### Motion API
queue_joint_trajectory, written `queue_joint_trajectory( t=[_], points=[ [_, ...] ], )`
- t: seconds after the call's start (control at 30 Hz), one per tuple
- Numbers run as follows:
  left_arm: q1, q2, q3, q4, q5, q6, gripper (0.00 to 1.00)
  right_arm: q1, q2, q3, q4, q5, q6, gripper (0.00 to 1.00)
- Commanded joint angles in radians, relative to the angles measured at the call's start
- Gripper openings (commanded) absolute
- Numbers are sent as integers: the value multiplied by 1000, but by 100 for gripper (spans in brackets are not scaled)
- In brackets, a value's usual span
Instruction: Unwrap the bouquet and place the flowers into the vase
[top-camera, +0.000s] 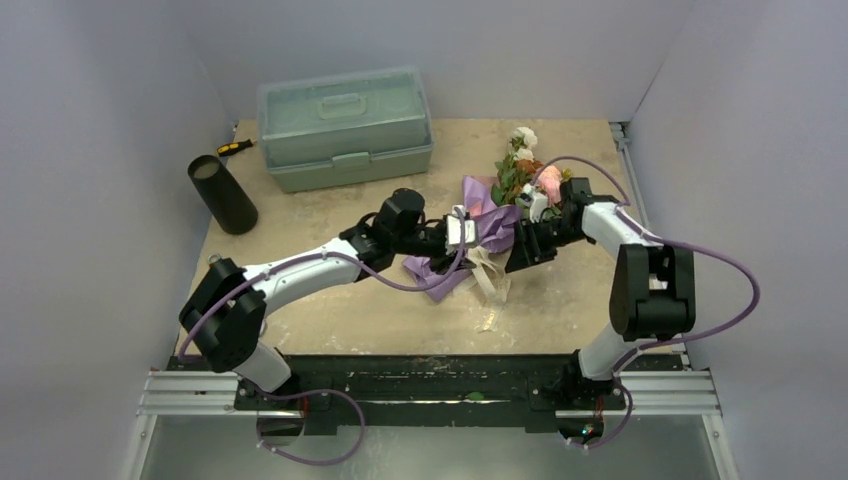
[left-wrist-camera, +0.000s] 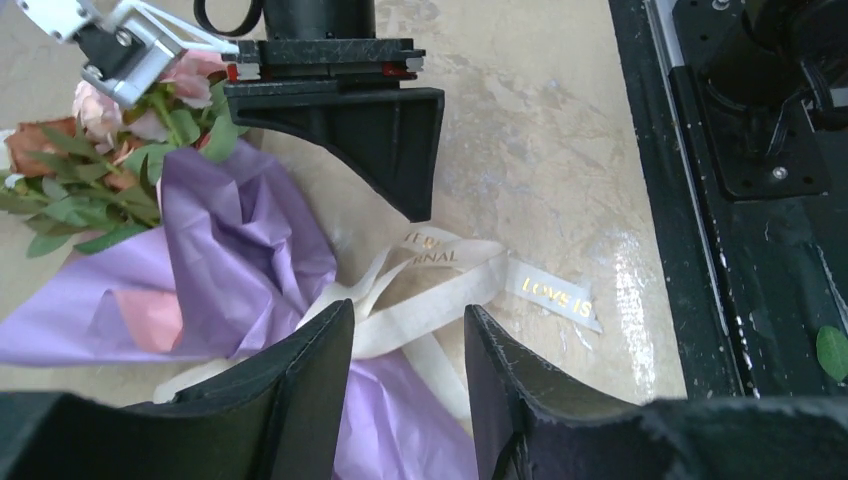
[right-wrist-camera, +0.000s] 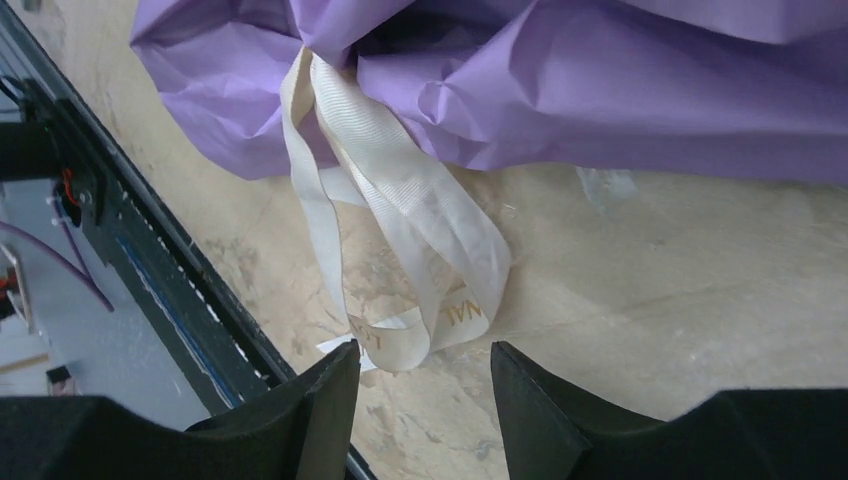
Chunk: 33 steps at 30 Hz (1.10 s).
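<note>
The bouquet lies mid-table in crinkled purple paper, its flowers pointing to the far side. Its beige ribbon trails loose toward the near edge. My left gripper is at the bouquet's left side. In the left wrist view this gripper is open, with ribbon and paper lying under the gap. My right gripper is at the bouquet's right side. The right wrist view shows it open, a ribbon loop just ahead of its tips. The black vase stands far left.
A pale green toolbox sits at the back, with a yellow-handled screwdriver to its left. Grey walls close in the table on three sides. The black rail of the arm bases runs along the near edge.
</note>
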Motion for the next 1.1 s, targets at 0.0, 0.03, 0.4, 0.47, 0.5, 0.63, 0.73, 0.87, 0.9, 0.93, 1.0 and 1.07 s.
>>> queue_joint_trajectory(
  t=[0.0, 0.03, 0.4, 0.47, 0.5, 0.63, 0.73, 0.87, 0.9, 0.93, 1.0, 1.07],
  points=[
    [29, -72, -80, -70, 39, 72, 44, 62, 80, 63, 37, 43, 25, 54],
    [31, -85, -91, -79, 38, 88, 44, 69, 99, 79, 33, 54, 24, 54],
    [33, -122, -131, -61, -6, 95, 43, 164, 212, 117, 61, 185, -1, 45],
    [34, -128, -141, -60, -8, 97, 43, 178, 214, 111, 77, 216, -3, 40],
    [36, -131, -146, -61, -8, 98, 43, 185, 211, 106, 86, 230, -7, 38],
    [38, -137, -164, -64, -12, 113, 43, 199, 195, 99, 86, 254, -20, 27],
    [40, -127, -176, -55, -23, 119, 43, 200, 175, 109, 65, 243, -42, 10],
    [46, -105, -198, -28, -59, 131, 43, 200, 128, 148, 15, 228, -63, 0],
    [45, -98, -203, -19, -75, 137, 43, 201, 111, 157, 6, 225, -64, 0],
    [45, -92, -211, -6, -93, 139, 44, 201, 92, 168, -4, 220, -66, 0],
    [47, -87, -225, 24, -119, 145, 46, 200, 57, 187, -24, 209, -65, 0],
    [47, -80, -234, 43, -137, 154, 47, 200, 22, 202, -40, 198, -66, 0]
  ],
)
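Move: The loose ribbon loop lies just in front of the right fingers, about 2 cm ahead of the hand, 2 cm left and 6 cm below. From that hand, the ribbon knot is some 6 cm ahead and 10 cm left, and the ribbon tail end 9 cm back and 5 cm left. The wrap's lower end sits roughly 3 cm ahead, 5 cm left and 16 cm below the left hand, the knot 9 cm ahead and 2 cm right of it. The ribbon loop is pinched between the right fingertips: that hand sinks about 5 cm onto it, easing left and forward and turning some 15 degrees, shuts fully from half open, then rises about 3 cm with the ribbon. The left hand, still half open, drops about 6 cm and shifts as far left towards the wrap's lower end, touching nothing. ##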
